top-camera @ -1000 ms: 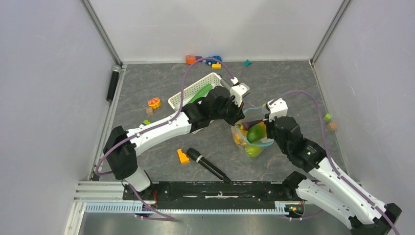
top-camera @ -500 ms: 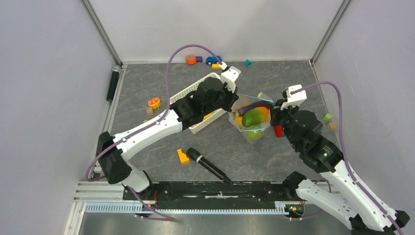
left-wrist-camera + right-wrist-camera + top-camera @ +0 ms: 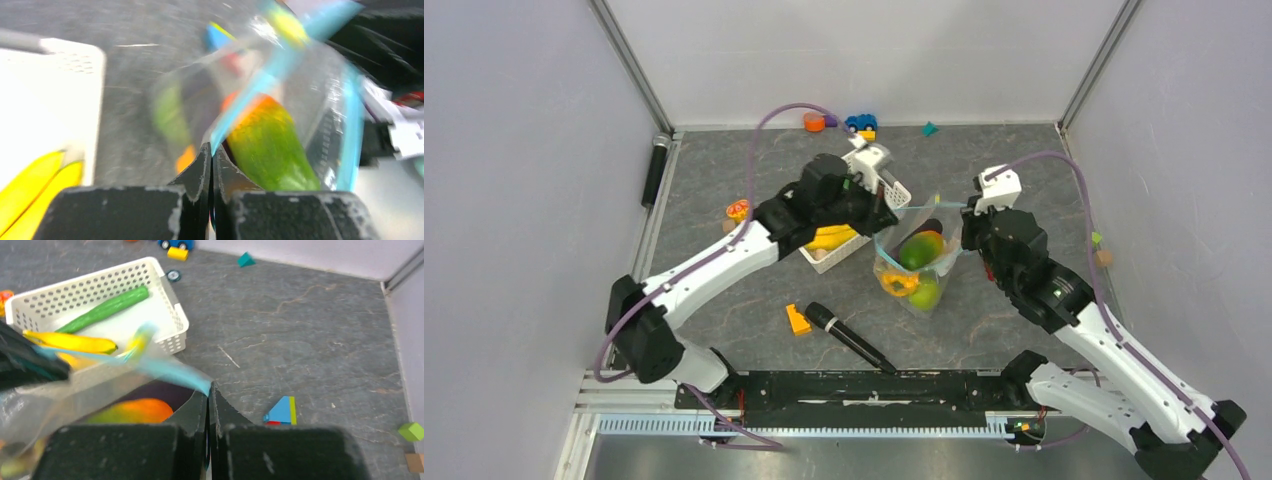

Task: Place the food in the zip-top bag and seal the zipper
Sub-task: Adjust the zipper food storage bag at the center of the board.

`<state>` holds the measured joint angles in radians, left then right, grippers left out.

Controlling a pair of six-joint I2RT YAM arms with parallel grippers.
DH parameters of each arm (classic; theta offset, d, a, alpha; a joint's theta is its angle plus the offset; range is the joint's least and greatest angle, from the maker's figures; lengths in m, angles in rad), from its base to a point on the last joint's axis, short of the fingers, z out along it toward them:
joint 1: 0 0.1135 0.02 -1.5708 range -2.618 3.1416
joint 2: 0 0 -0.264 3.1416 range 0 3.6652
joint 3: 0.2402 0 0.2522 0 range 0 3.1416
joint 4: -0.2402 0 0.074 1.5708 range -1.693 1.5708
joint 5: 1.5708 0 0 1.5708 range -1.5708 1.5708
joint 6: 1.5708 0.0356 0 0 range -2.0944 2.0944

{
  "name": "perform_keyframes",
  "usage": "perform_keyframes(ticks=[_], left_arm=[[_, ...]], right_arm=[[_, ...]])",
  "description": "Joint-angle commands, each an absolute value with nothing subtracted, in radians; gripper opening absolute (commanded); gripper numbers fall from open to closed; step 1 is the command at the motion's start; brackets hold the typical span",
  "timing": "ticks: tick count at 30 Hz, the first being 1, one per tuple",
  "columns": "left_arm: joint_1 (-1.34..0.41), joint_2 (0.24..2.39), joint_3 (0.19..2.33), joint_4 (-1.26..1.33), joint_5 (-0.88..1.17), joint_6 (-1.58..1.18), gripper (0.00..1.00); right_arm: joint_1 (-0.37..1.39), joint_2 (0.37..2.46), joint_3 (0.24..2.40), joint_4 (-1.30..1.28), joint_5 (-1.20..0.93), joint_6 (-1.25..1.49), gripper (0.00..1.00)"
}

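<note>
The clear zip-top bag (image 3: 912,270) hangs stretched between my two grippers. It holds a green-orange fruit (image 3: 921,248), a purple eggplant (image 3: 930,227), an orange pepper (image 3: 896,283) and a green pear (image 3: 925,293). My left gripper (image 3: 880,230) is shut on the left end of the light-blue zipper (image 3: 250,95). My right gripper (image 3: 965,242) is shut on its right end (image 3: 175,371). The bag mouth is open between them. Yellow bananas (image 3: 70,342) and a green cucumber (image 3: 102,307) lie in the white basket (image 3: 165,285).
The white basket (image 3: 894,192) sits just left of the bag under my left arm. A black microphone (image 3: 849,337) and an orange block (image 3: 797,319) lie in front. Small toy blocks and a car (image 3: 859,123) are at the back wall. A blue block (image 3: 281,411) lies near my right gripper.
Both grippers have moved left and a little nearer, carrying the bag with them. The bag now hangs lower and more upright. The basket is still under my left arm.
</note>
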<state>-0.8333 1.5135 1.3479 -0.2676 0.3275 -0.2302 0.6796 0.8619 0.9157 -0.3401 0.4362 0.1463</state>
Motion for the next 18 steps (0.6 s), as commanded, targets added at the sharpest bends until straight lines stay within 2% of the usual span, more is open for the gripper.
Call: perform_keyframes(ticks=[1, 3, 6, 8, 9, 12, 13, 15, 18], left_arm=[[-0.717, 1.368, 1.281, -0.123, 0.119, -0.416, 0.05], [-0.714, 1.405, 1.302, -0.118, 0.196, -0.43, 0.06], [-0.734, 1.526, 1.376, -0.082, 0.582, -0.444, 0.07], [-0.747, 1.6, 1.434, -0.117, 0.678, -0.445, 0.04], [-0.743, 1.608, 1.45, -0.149, 0.638, -0.433, 0.02], [-0.724, 1.553, 1.415, -0.199, 0.275, -0.402, 0.02], [-0.711, 1.526, 1.383, -0.18, 0.222, -0.401, 0.08], [-0.701, 1.487, 1.334, -0.134, 0.235, -0.379, 0.27], [-0.701, 1.484, 1.32, -0.132, 0.296, -0.352, 0.41]], right_arm=[[0.68, 0.762, 0.893, -0.282, 0.639, 0.146, 0.0], [0.68, 0.766, 0.883, -0.264, 0.598, 0.152, 0.0], [0.68, 0.811, 0.88, -0.196, 0.359, 0.118, 0.0], [0.681, 0.849, 0.894, -0.179, 0.233, 0.097, 0.0], [0.681, 0.855, 0.899, -0.184, 0.216, 0.09, 0.0], [0.681, 0.826, 0.882, -0.202, 0.332, 0.081, 0.0], [0.681, 0.806, 0.866, -0.202, 0.381, 0.083, 0.0], [0.681, 0.776, 0.839, -0.192, 0.417, 0.083, 0.01], [0.68, 0.758, 0.818, -0.172, 0.393, 0.076, 0.01]])
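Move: The left hand pinches the left rim of the zipper bag. The bag's middle is about 8 cm to its right, 6 cm back and 10 cm lower. The mango inside lies close to that middle, and the yellow pepper some 4 cm right, 14 back and 14 down. The basket stands about 7 cm left and 2 ahead, 23 below. The right hand pinches the opposite rim, with the bag's middle 9 cm left, 8 back and 12 below. Forward and left with a lift of nearly 4 cm, the left hand jiggles its rim of the bag, swings back right and down, then goes forward-left again, about 5 cm forward in all, turning some 10 degrees counter-clockwise. Its shut fingers spread to about a third on that last stretch and let go of the rim. The right hand keeps its pinch, rocking right and up, then left and down by a couple of centimetres. ##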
